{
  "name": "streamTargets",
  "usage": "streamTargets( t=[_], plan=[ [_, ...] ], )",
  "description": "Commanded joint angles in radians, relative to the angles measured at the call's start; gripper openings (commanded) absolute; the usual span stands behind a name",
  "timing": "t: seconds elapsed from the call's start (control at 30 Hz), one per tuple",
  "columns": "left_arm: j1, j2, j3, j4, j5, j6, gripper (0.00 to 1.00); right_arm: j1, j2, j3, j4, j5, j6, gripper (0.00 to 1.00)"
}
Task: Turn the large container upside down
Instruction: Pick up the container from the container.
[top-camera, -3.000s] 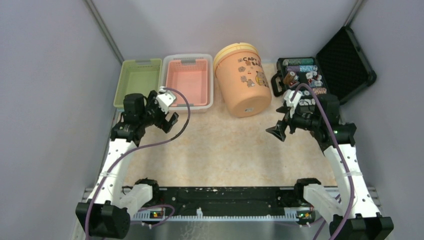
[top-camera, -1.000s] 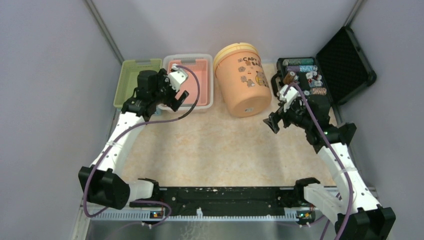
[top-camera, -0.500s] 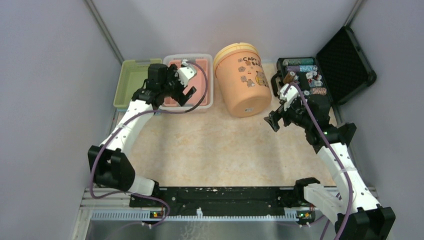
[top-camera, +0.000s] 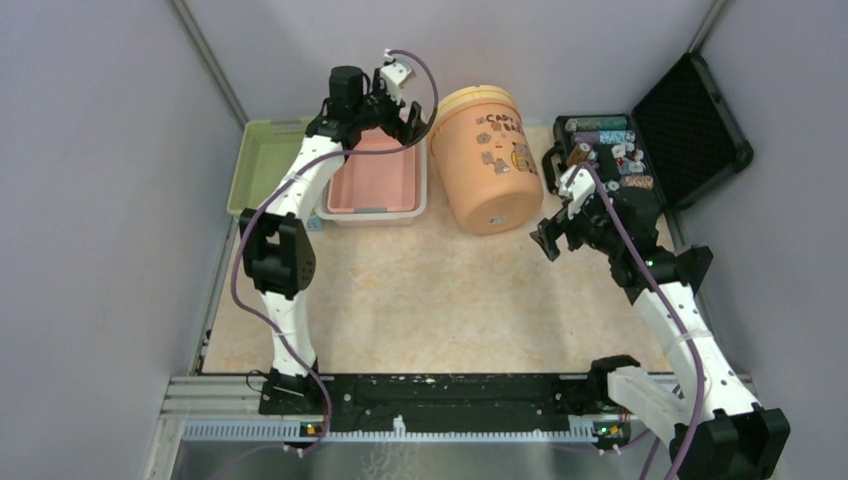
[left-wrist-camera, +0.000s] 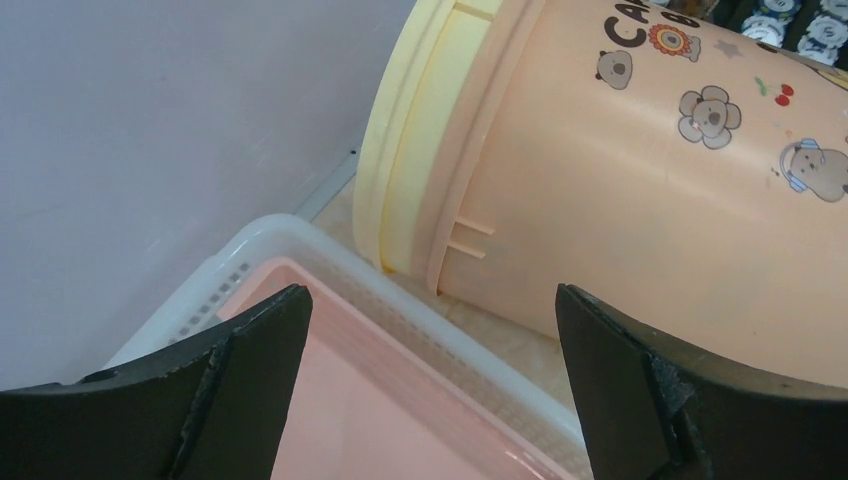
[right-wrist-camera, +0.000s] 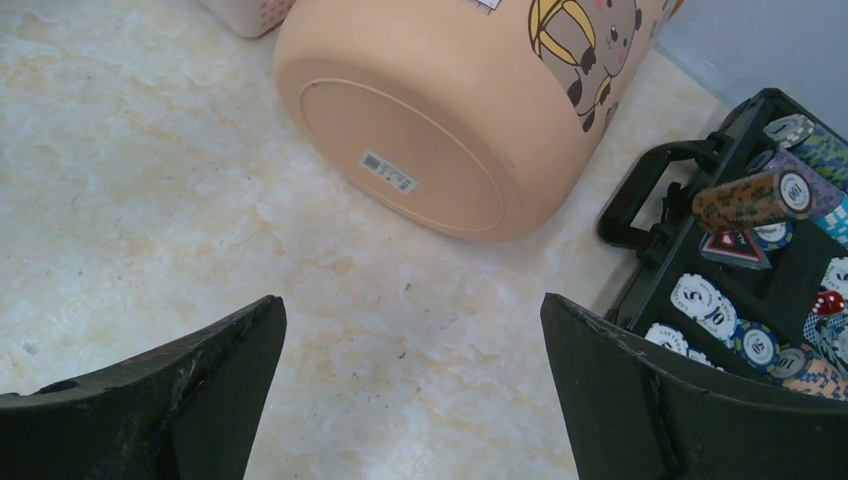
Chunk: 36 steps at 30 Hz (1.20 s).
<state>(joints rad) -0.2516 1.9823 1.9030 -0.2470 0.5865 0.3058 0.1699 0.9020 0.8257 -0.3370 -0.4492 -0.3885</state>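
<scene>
The large container (top-camera: 490, 160) is an orange bucket with cartoon prints and a yellow rim. It lies on its side at the back of the table, rim toward the back wall, flat base toward the arms. My left gripper (top-camera: 403, 118) hangs open over the far end of the pink basket, just left of the bucket's rim. In the left wrist view the rim and side of the bucket (left-wrist-camera: 650, 200) fill the space beyond the open gripper (left-wrist-camera: 430, 300). My right gripper (top-camera: 548, 240) is open, high over the table just right of the base. The bucket's base (right-wrist-camera: 440, 110) faces this gripper (right-wrist-camera: 410, 300), with bare table between.
A pink basket with a white rim (top-camera: 375, 213) sits left of the bucket, its corner (left-wrist-camera: 330, 250) under my left fingers. A green basket (top-camera: 262, 165) stands further left. An open black case of poker chips (top-camera: 610, 150) lies right of the bucket, close to my right gripper (right-wrist-camera: 760, 260). Walls close in on three sides.
My left arm has swung up and toward the back right, from over the pink basket's near part to beside the bucket's rim. The right gripper has hardly moved. The bucket is where it was.
</scene>
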Motion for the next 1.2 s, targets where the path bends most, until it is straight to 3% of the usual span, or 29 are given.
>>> streamTargets(
  t=[0.0,0.47,0.73,1.17],
  plan=[
    [-0.003,0.101,0.120,0.059,0.103,-0.119,0.99,0.002,0.016,0.078,0.008,-0.022,0.013,0.99],
    [-0.001,0.300,0.289,0.189,0.226,-0.302,0.99,-0.109,0.004,0.170,-0.061,-0.123,0.011,0.99],
    [0.000,0.378,0.372,0.240,0.163,-0.365,0.99,-0.127,0.007,0.191,-0.099,-0.152,-0.003,0.99],
    [0.032,0.493,0.410,0.495,0.300,-0.640,0.99,-0.135,0.013,0.160,-0.080,-0.150,-0.006,0.99]
  ],
)
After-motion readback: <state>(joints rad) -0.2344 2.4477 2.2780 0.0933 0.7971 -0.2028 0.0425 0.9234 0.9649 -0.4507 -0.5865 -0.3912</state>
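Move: The container lies on its side, its middle about 14 cm to the left hand's right, 5 cm back and 16 cm lower; its yellow rim is about 12 cm right, 8 cm ahead and 14 cm below. The pink tray sits some 9 cm left of that hand, 6 cm back and 23 cm below, and the chip case about 42 cm right, 7 cm back. From the right hand, the container is about 19 cm ahead, 10 cm left and 11 cm below. Forward and to the right, sinking about 4 cm early on, the open left hand travels some 10 cm in all from above the tray's far end towards the yellow rim's left side. Its wrist turns about 25 degrees, bringing the slanting fingers nearly level; whether they touch the rim can't be seen. The right hand, also open, rises about 4 cm and stays short of the container. ##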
